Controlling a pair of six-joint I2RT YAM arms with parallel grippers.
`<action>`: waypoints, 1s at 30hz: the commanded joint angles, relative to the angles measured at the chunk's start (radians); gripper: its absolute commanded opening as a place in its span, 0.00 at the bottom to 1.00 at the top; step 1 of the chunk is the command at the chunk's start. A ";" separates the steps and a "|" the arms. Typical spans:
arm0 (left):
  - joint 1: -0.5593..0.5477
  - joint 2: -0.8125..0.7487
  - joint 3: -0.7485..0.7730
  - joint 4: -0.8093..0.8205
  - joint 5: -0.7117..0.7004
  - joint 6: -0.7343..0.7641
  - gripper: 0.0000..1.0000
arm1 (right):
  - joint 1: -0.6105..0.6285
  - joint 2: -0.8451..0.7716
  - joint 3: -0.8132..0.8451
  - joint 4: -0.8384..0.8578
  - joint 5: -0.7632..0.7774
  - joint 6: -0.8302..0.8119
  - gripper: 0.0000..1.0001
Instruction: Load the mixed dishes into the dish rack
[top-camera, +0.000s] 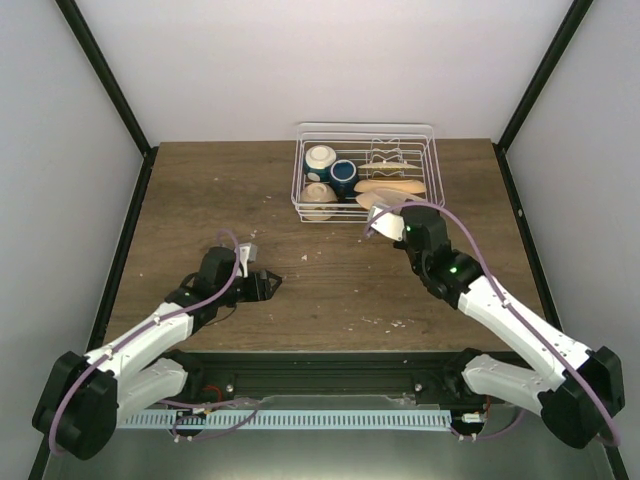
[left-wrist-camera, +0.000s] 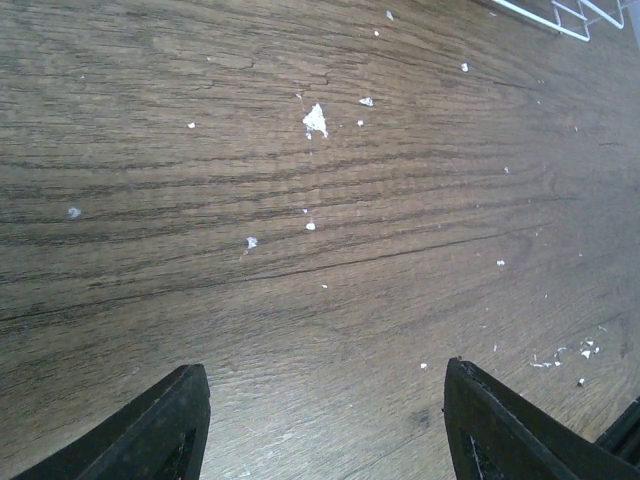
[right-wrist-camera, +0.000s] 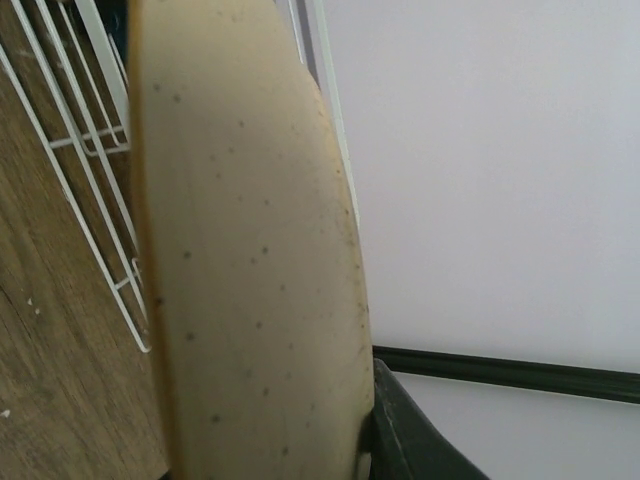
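Note:
The white wire dish rack (top-camera: 365, 127) stands at the back of the table. Inside it are a cream bowl, a dark teal and cream bowl, a dark blue cup (top-camera: 344, 176) and an orange plate (top-camera: 392, 187) standing on edge on the right. My right gripper (top-camera: 397, 226) is shut on a cream speckled dish (right-wrist-camera: 250, 260), held on edge over the rack's front right part (right-wrist-camera: 95, 130). One dark finger (right-wrist-camera: 405, 430) shows behind the dish; the other is hidden. My left gripper (top-camera: 268, 285) hangs open low over bare wood, its fingertips (left-wrist-camera: 170, 425) wide apart with nothing between them.
White crumbs (left-wrist-camera: 315, 120) are scattered on the wooden table (top-camera: 200, 200). A corner of the rack (left-wrist-camera: 560, 22) shows at the top right of the left wrist view. White walls and black frame posts (top-camera: 110, 80) enclose the table.

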 joint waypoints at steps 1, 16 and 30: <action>0.004 0.003 -0.001 0.031 0.004 0.020 0.66 | 0.010 0.001 0.008 0.204 0.091 -0.053 0.01; 0.005 0.014 -0.011 0.044 0.006 0.023 0.66 | 0.012 0.070 -0.079 0.353 0.155 -0.137 0.01; 0.005 -0.017 -0.033 0.044 0.001 0.019 0.66 | 0.011 0.184 -0.126 0.522 0.183 -0.188 0.01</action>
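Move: Just ahead of the right hand, which already holds the last plate by its edge, lies the free front-right slot of the dish rack, about 10 cm farther out, 1 cm to the right and some 17 cm below. The racked plate stands about 4 cm beyond that slot. From the right hand the blue mug is roughly 17 cm ahead and 9 cm left, and the front bowl 12 cm ahead and 15 cm left. From the left hand, the slot lies about 19 cm ahead and 23 cm right, at about its height. Lowering the pinched plate towards the front-right slot, the right hand sinks about 5 cm and eases some 3 cm forward, in front of the racked plate. Its wrist rolls about 10 degrees on the way, left side dropping, with a slight clockwise turn, and the fingers keep their grip on the plate's edge. ##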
